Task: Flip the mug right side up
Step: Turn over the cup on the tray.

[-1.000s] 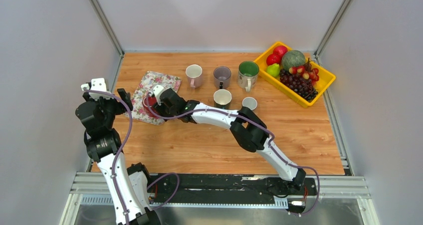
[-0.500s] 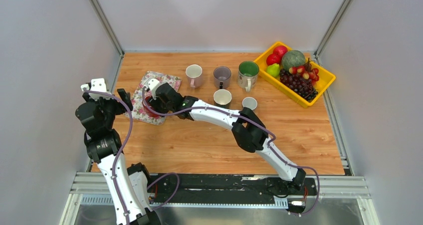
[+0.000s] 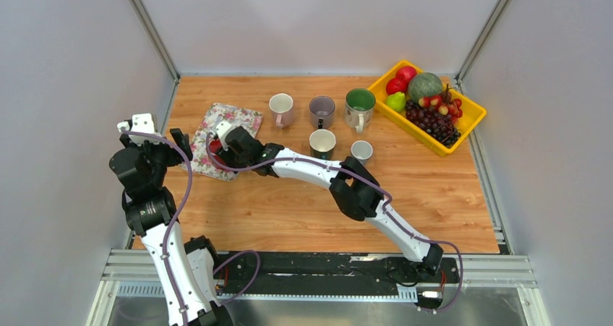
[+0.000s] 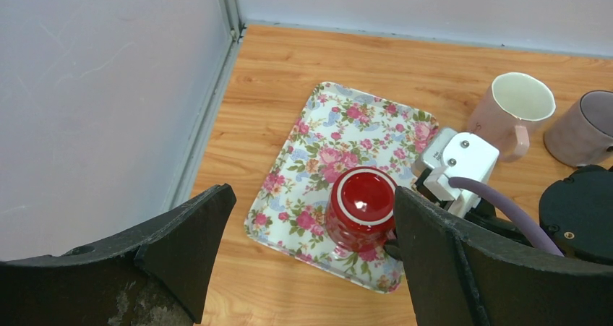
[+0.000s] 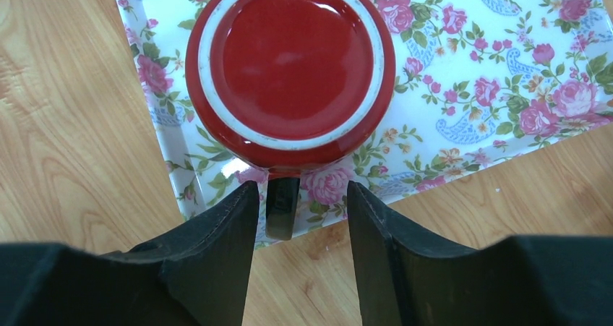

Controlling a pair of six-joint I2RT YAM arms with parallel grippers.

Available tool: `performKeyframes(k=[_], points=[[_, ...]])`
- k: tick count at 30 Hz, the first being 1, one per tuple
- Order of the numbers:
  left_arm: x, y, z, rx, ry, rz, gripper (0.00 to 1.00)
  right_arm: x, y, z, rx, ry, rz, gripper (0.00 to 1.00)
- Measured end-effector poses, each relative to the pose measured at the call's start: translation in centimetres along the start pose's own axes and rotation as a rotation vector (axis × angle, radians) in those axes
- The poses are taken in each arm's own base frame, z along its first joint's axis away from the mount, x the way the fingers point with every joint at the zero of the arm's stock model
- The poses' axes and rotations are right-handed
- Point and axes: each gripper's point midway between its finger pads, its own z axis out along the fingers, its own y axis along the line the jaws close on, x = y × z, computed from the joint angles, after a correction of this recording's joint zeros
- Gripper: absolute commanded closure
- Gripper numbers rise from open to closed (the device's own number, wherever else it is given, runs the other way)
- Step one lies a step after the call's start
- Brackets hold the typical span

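Note:
A red mug (image 5: pixel 289 58) stands upside down, base up, on a floral tray (image 5: pixel 506 66). Its dark handle (image 5: pixel 282 207) points toward my right gripper (image 5: pixel 302 189). That gripper is open, and the handle sits between its fingertips, close to the left finger with a gap on the right. In the top view the right gripper (image 3: pixel 220 147) is at the tray's right edge and mostly hides the mug (image 3: pixel 215 147). My left gripper (image 4: pixel 314 196) is open and empty, held above and left of the mug (image 4: pixel 361 203); in the top view the left gripper (image 3: pixel 178 141) is beside the tray (image 3: pixel 230 116).
Upright mugs stand behind and right of the tray: pink (image 3: pixel 280 109), grey-purple (image 3: pixel 322 111), green-lined (image 3: pixel 359 105), a dark one (image 3: pixel 322 142) and a small white cup (image 3: pixel 361 150). A yellow bin (image 3: pixel 473 113) of fruit is at the back right. Walls bound the left side and back.
My right gripper has moved left and a little farther back over the tray's right edge, closing in on the mug's handle. The left arm has not moved.

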Motion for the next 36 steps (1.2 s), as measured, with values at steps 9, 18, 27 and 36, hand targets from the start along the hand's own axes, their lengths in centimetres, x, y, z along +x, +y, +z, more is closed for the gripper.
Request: performKeyframes(k=[9,18,27,36], points=[[0.0,0.0,0.0,0.0,0.0,0.001,0.08,-1.0,0.1,0.4,-0.002,-0.023,0.001,0.64],[0.0,0.0,0.0,0.0,0.0,0.001,0.08,-0.8,0.2,0.6,-0.006,-0.021,-0.001,0.79],[0.0,0.0,0.0,0.001,0.0,0.001,0.08,-0.9,0.3,0.9,-0.011,-0.03,-0.007,1.0],[0.0,-0.1,0.0,0.004,0.0,-0.003,0.08,-1.2,0.6,1.2,-0.046,-0.076,-0.05,1.0]])
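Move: The upside-down red mug's middle lies about 3 cm ahead and 4 cm left of the right hand, roughly 1 cm below it, its handle towards the half-open fingers. The tray's middle is some 6 cm ahead, 3 cm left and 5 cm below; the pink mug stands 15 cm ahead and 14 cm right. From the left hand, the red mug is about 11 cm ahead, 7 cm right and 23 cm below. The right hand closes its fingers and pinches the red mug's handle, easing about 2 cm left throughout. ##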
